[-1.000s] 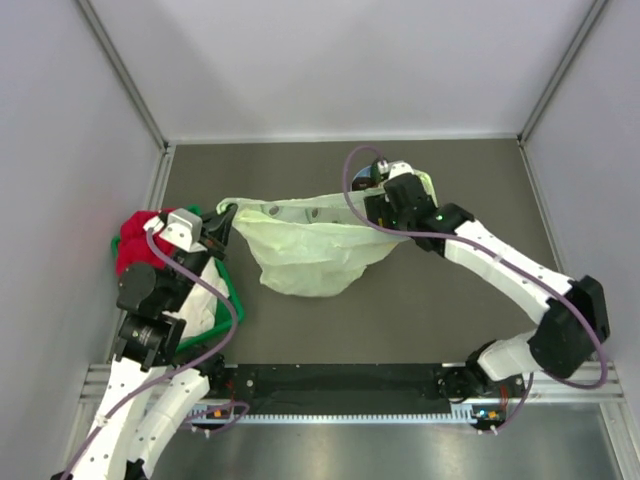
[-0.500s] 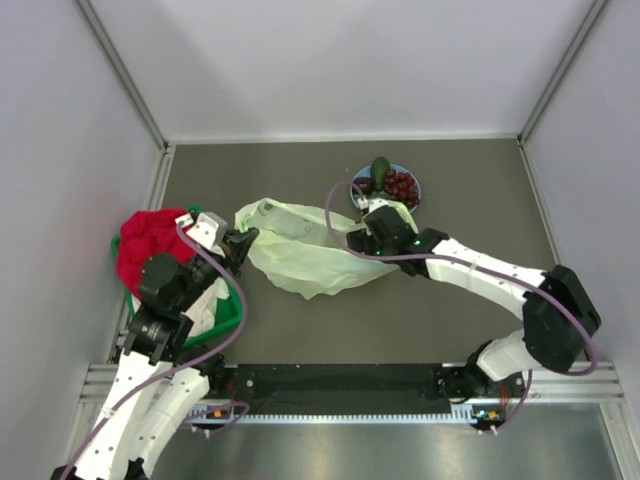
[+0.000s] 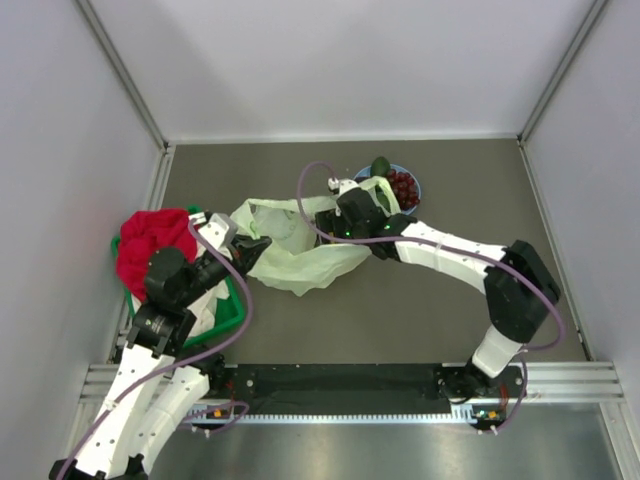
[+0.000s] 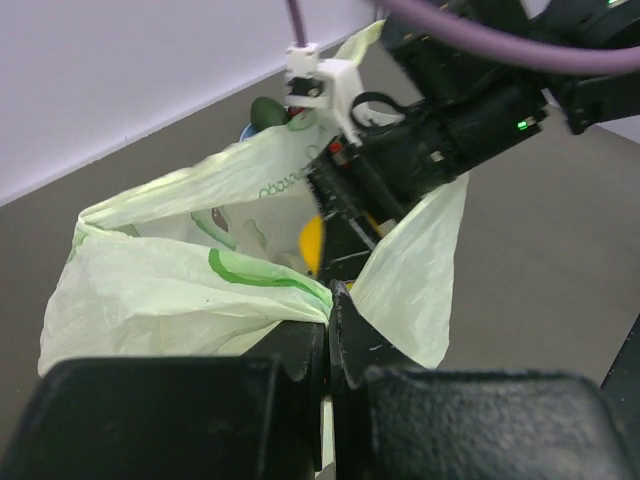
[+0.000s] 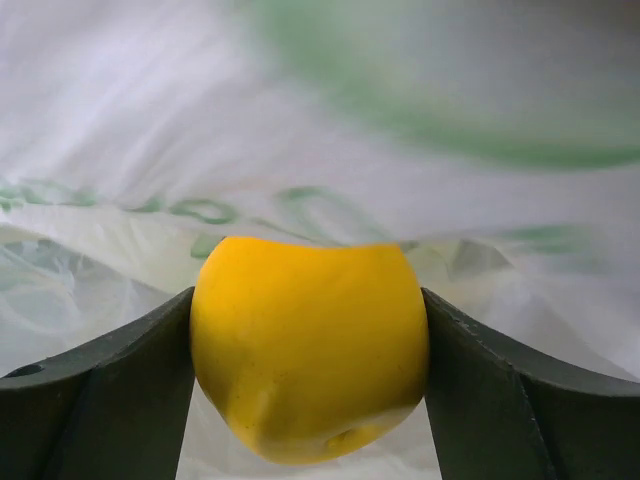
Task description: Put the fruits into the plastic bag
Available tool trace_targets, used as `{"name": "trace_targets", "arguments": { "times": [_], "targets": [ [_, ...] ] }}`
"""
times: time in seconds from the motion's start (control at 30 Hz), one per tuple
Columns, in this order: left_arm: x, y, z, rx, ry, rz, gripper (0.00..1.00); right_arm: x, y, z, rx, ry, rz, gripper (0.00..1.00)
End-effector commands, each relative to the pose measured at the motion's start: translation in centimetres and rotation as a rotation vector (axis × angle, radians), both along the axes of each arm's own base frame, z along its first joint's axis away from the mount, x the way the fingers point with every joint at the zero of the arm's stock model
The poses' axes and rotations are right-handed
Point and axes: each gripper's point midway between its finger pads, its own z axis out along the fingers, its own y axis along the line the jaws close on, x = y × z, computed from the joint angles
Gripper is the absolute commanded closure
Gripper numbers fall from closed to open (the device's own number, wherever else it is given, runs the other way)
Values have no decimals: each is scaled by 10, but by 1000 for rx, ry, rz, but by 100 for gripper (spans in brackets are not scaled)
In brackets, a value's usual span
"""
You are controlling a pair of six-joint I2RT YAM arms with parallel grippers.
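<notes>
The pale green plastic bag [image 3: 290,255] lies crumpled at mid-table. My left gripper [image 4: 330,300] is shut on its rim and holds the mouth up. My right gripper [image 5: 310,350] is shut on a round orange-yellow citrus [image 5: 310,345], with bag plastic [image 5: 300,150] all around it. In the left wrist view the citrus [image 4: 312,243] shows inside the bag's mouth [image 4: 180,290] under the black right wrist [image 4: 430,150]. From above, the right wrist [image 3: 350,215] sits at the bag's right edge. Dark red grapes [image 3: 402,186] and a green avocado-like fruit [image 3: 380,166] rest on the blue plate [image 3: 415,190].
A green basket [image 3: 228,312] with a red cloth [image 3: 150,245] and white cloth stands at the left, under my left arm. Grey walls close in the table on three sides. The black rail [image 3: 340,380] runs along the near edge.
My right arm has swung left from the plate to the bag's mouth, carrying the citrus. My left gripper has shifted right with the bag's rim, and the bag has bunched up.
</notes>
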Motion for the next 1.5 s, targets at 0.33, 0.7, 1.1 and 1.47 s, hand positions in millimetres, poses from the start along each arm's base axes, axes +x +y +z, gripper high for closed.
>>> {"name": "trace_targets", "arguments": {
  "times": [0.33,0.7,1.1,1.47],
  "targets": [
    [2,3,3,-7,-25,22,100,13,45,-67,-107,16,17,41],
    [10,12,-3,8,-2,86,100,0,60,-48,-8,27,98,3],
    [14,16,-5,12,9,120,100,-5,54,48,169,-121,88,1],
    [14,17,-6,12,13,128,100,-27,44,103,405,-217,98,2]
  ]
}}
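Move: The orange is already pinched in the right hand, in the bag's mouth; the bag's pocket, where it is to go, lies about 4 cm to that hand's left, roughly 1 cm back and 9 cm below. The avocado in the bowl is some 14 cm ahead, 11 cm right and 7 cm lower, the grapes about 9 cm ahead, 17 cm right and 9 cm lower. From the left hand, still gripping the bag's rim, the pocket is about 8 cm ahead, 8 cm right and 25 cm down. The right hand carries the orange down about 8 cm into the bag, slipping some 4 cm left on the way, pauses low and opens its fingers wide to let go, then climbs straight up about 13 cm, drawing back a little at the end with the fingers tipping up some 15 degrees. The left hand keeps the bag's rim pinched and held high, easing only about 2 cm left and forward with a slight counter-clockwise turn. ##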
